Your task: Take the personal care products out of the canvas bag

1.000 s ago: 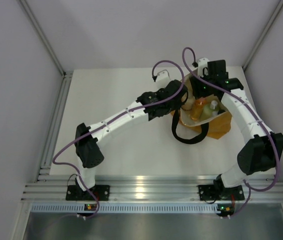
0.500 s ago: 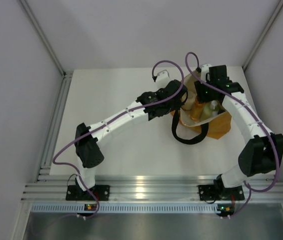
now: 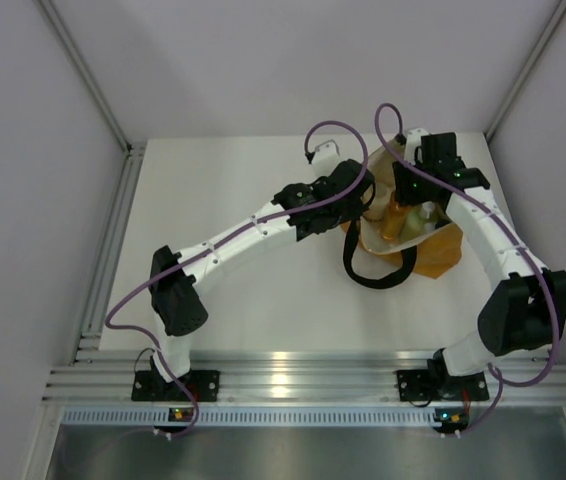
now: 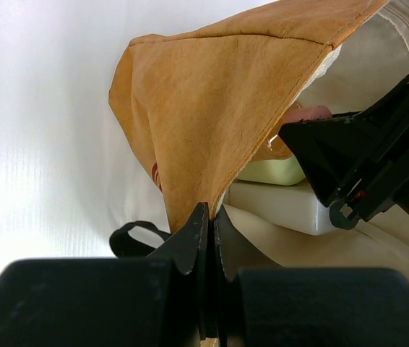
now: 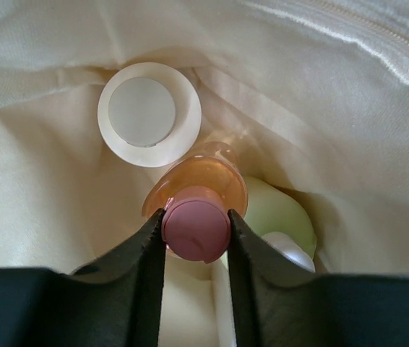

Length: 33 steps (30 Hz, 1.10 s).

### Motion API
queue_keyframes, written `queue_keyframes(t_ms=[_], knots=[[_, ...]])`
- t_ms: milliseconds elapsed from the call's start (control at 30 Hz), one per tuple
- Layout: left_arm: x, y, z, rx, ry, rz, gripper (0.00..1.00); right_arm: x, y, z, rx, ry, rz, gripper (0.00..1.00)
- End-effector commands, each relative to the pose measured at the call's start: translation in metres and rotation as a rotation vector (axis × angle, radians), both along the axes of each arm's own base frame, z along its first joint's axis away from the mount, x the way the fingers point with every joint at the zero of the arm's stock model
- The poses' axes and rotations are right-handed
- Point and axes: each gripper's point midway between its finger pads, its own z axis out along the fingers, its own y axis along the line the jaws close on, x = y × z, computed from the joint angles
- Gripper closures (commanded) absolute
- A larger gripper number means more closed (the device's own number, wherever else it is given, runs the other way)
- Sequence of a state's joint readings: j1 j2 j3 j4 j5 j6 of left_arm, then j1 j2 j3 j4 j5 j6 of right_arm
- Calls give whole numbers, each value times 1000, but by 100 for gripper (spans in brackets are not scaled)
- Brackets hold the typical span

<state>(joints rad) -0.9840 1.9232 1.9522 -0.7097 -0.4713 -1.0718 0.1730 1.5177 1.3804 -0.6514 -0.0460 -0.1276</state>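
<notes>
The mustard-orange canvas bag [image 3: 433, 255] lies open at the back right of the table, its cream lining [image 5: 334, 87] showing. My left gripper [image 4: 212, 217] is shut on the bag's rim [image 4: 219, 101] and holds it up. Inside, my right gripper [image 5: 196, 217] is shut on the pink cap [image 5: 196, 233] of the orange bottle [image 5: 204, 181], which stands upright. A cream round jar [image 5: 149, 114] sits just beyond it. To its right is a pale green bottle [image 5: 280, 213]. A white squarish bottle [image 4: 277, 206] lies below that one.
The bag's black loop handle [image 3: 373, 272] trails onto the table toward the arms. The right gripper's black body [image 4: 363, 159] covers part of the bag's mouth in the left wrist view. White table [image 3: 233, 290] stretches to the left, with walls close around it.
My right gripper has sunk deeper into the bag and its fingers have closed onto the pink cap. The left arm has kept still, holding the rim.
</notes>
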Motion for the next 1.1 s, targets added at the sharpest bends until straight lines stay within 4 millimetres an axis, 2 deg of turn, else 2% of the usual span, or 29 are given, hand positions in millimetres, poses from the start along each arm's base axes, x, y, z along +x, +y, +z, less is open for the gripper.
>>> queue_keyframes(t_ms=[0,100,167,367,633,833,1067], knots=[[-4,4,19,-34,-20,-12,100,14,-9,23,13,-94,-33,79],[-3,6,21,-34,-26,-12,100,14,-10,39,23,-135,-56,91],[-4,5,21,-31,-28,-14,100,15,-11,58,34,-178,-73,100],[-2,2,19,-29,-25,-20,100,4,-15,113,62,-303,-109,100],[0,2,17,-24,-25,-14,100,-18,-15,163,82,-369,-108,100],[4,1,16,-27,-24,-8,100,-47,-10,189,83,-382,-88,100],[5,1,9,-1,-23,-19,100,-95,-9,227,102,-440,-54,100]])
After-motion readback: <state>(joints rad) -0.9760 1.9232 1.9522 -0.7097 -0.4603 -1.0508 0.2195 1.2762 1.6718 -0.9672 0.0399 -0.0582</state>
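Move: The right fingers already grip the pink cap of the orange bottle, whose middle hangs about 8 cm below them inside the bag. From this hand the white bottle stands some 4 cm farther out, 5 cm to the left and 11 cm down; the green bottle is about 5 cm to the right, 1 cm nearer and 11 cm down. From the left hand, shut on the bag's left rim, the orange bottle's middle lies roughly 7 cm right, 2 cm farther out and 12 cm lower. Keeping its pinch on the pink cap, the right hand barely stirs at first, then draws the orange bottle up about 15 cm, away from the white and green bottles, coming back some 7 cm towards the base as it climbs, mostly late in the lift. Its wrist tips up by around 10 degrees on the way, while the left hand stays put and goes on pinching the bag's left rim so that the mouth is held open. ##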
